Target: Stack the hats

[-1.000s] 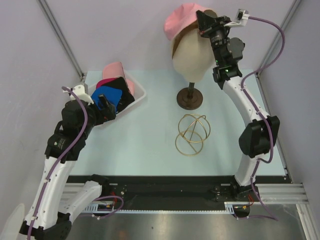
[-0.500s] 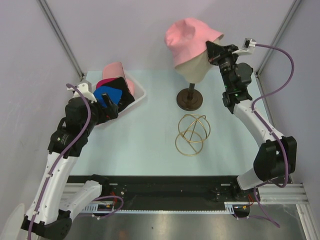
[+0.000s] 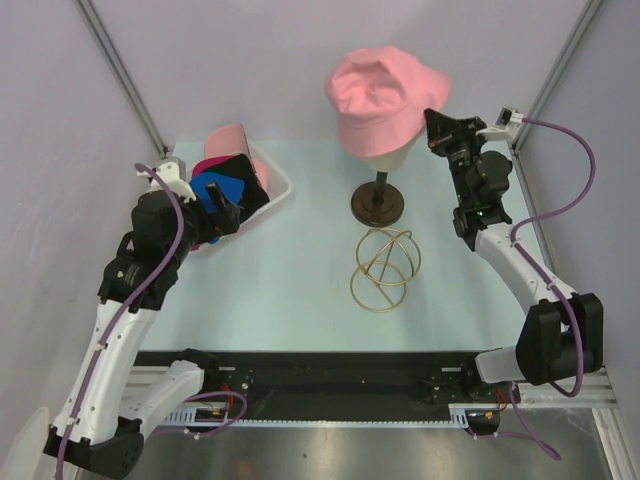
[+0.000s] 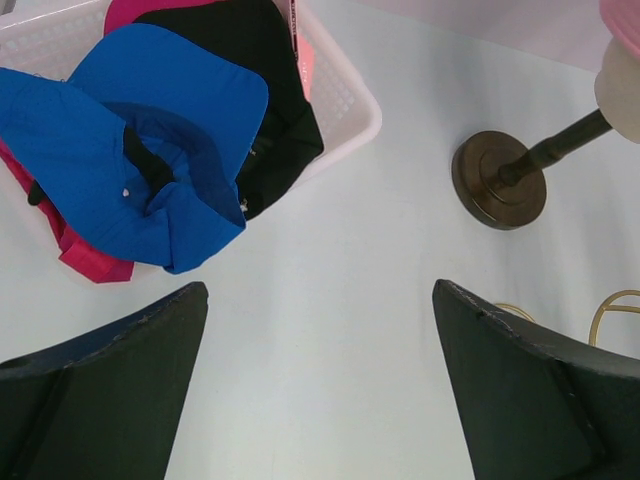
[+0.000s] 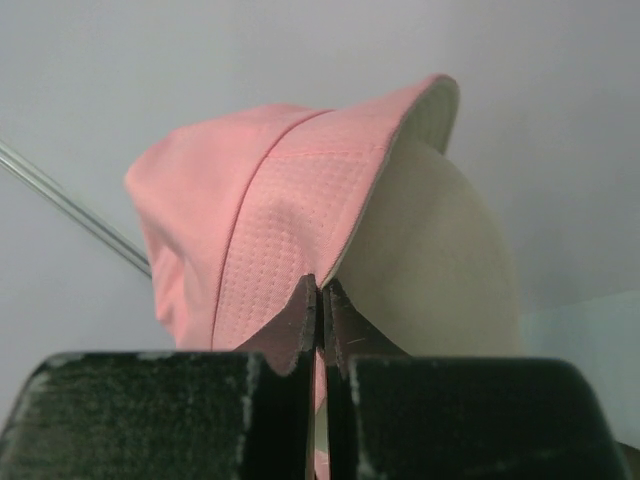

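Note:
The salmon-pink bucket hat (image 3: 383, 95) sits over the beige mannequin head (image 3: 386, 152). My right gripper (image 3: 432, 122) is at the hat's right side. In the right wrist view this gripper (image 5: 322, 285) is shut on the brim of the bucket hat (image 5: 270, 210), in front of the head (image 5: 440, 260). A royal-blue cap (image 4: 130, 140) lies on a black cap (image 4: 270, 100) and a magenta cap (image 4: 85, 260) in the white basket (image 4: 350, 110). A light-pink cap (image 3: 228, 138) lies at the basket's far end. My left gripper (image 4: 320, 300) hangs open over bare table beside the basket, holding nothing.
The mannequin's dark round stand base (image 3: 378, 207) rests at the table's back middle. A gold wire frame (image 3: 385, 268) lies just in front of it. The white basket (image 3: 280, 190) sits at the back left. Grey walls close in the back and sides.
My right gripper has come down and to the right with the hat's brim, and the bucket hat now covers more of the head. The left arm has shifted slightly.

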`<state>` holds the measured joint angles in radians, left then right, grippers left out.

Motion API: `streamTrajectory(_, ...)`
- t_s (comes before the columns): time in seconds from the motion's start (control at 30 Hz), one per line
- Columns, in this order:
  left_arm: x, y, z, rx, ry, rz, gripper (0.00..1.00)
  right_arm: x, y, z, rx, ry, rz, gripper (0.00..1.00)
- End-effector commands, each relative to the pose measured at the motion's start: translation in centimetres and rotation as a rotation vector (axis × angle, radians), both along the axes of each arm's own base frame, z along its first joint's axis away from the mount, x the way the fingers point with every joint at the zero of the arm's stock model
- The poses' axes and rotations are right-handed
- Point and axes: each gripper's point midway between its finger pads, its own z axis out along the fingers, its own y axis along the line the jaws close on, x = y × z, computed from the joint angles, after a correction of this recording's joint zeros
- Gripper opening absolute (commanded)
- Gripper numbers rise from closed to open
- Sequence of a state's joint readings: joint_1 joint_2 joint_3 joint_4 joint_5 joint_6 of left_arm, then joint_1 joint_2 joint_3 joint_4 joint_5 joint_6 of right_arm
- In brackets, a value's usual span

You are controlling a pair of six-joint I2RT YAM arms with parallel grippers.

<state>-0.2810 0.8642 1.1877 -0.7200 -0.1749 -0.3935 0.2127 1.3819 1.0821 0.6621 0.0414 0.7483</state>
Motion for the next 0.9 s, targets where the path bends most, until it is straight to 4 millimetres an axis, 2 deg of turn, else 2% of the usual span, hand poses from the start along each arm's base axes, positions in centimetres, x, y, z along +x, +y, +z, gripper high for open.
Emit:
streamTrajectory(0.0,0.2,-0.1,1.6,-0.015,-0.053,-0.010,1.00,1.1,-1.8,-5.1,0.064,0.134,-0.077,0.00)
streamTrajectory(0.3,-0.1,0.2,1.5,-0.009,-0.051,-0.001,1.00,1.8,-0.8,-11.8,0.081,0.297,-0.080,0.00)
streamTrajectory(0.47,-0.1,0.2,1.7,-0.011,-0.057,-0.002,1.00,2.0,0.0,-14.1,0.076,0.364,-0.070,0.00)
streamTrajectory(0.57,-0.1,0.1,1.8,-0.012,-0.060,-0.002,1.00,1.9,0.7,-14.1,0.059,0.360,-0.032,0.00)
streamTrajectory(0.7,0.0,0.2,1.9,-0.013,-0.063,-0.001,1.00,1.2,1.5,-11.8,0.010,0.267,0.038,0.00)
streamTrajectory(0.73,0.1,0.1,1.8,-0.010,-0.058,-0.004,1.00,0.9,1.5,-10.7,-0.002,0.240,0.050,0.03)
streamTrajectory(0.77,0.1,0.1,1.9,-0.009,-0.060,-0.005,1.00,0.6,1.6,-10.4,-0.037,0.226,0.076,0.23)
streamTrajectory(0.83,0.2,0.1,2.0,-0.008,-0.062,-0.004,1.00,-0.2,1.4,-9.5,-0.064,0.203,0.089,0.46)
streamTrajectory(0.87,0.2,0.1,2.1,-0.008,-0.062,-0.004,1.00,-0.5,1.2,-9.4,-0.090,0.197,0.090,0.62)
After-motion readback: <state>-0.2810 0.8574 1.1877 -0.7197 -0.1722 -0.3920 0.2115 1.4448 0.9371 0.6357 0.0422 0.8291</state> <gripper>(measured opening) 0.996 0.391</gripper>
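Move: The right hand pinches the near right brim of the pink hat, whose middle is roughly 8 cm ahead, 8 cm left and 3 cm above. The mannequin head it is being fitted over has its middle some 10 cm ahead, 8 cm left and 3 cm below; the gold wire frame lies about 12 cm back, 7 cm left and 35 cm below. From the left hand, the head is about 29 cm ahead, 34 cm right and 8 cm above. Downwards by about 10 cm, with hardly any travel forward, the right hand draws the pinched near right brim down beside the mannequin head, its fingers tipping about 15 degrees downward from their upward slant. The descent then stops and the gripper opens partway, with the brim still between the parted fingers. ##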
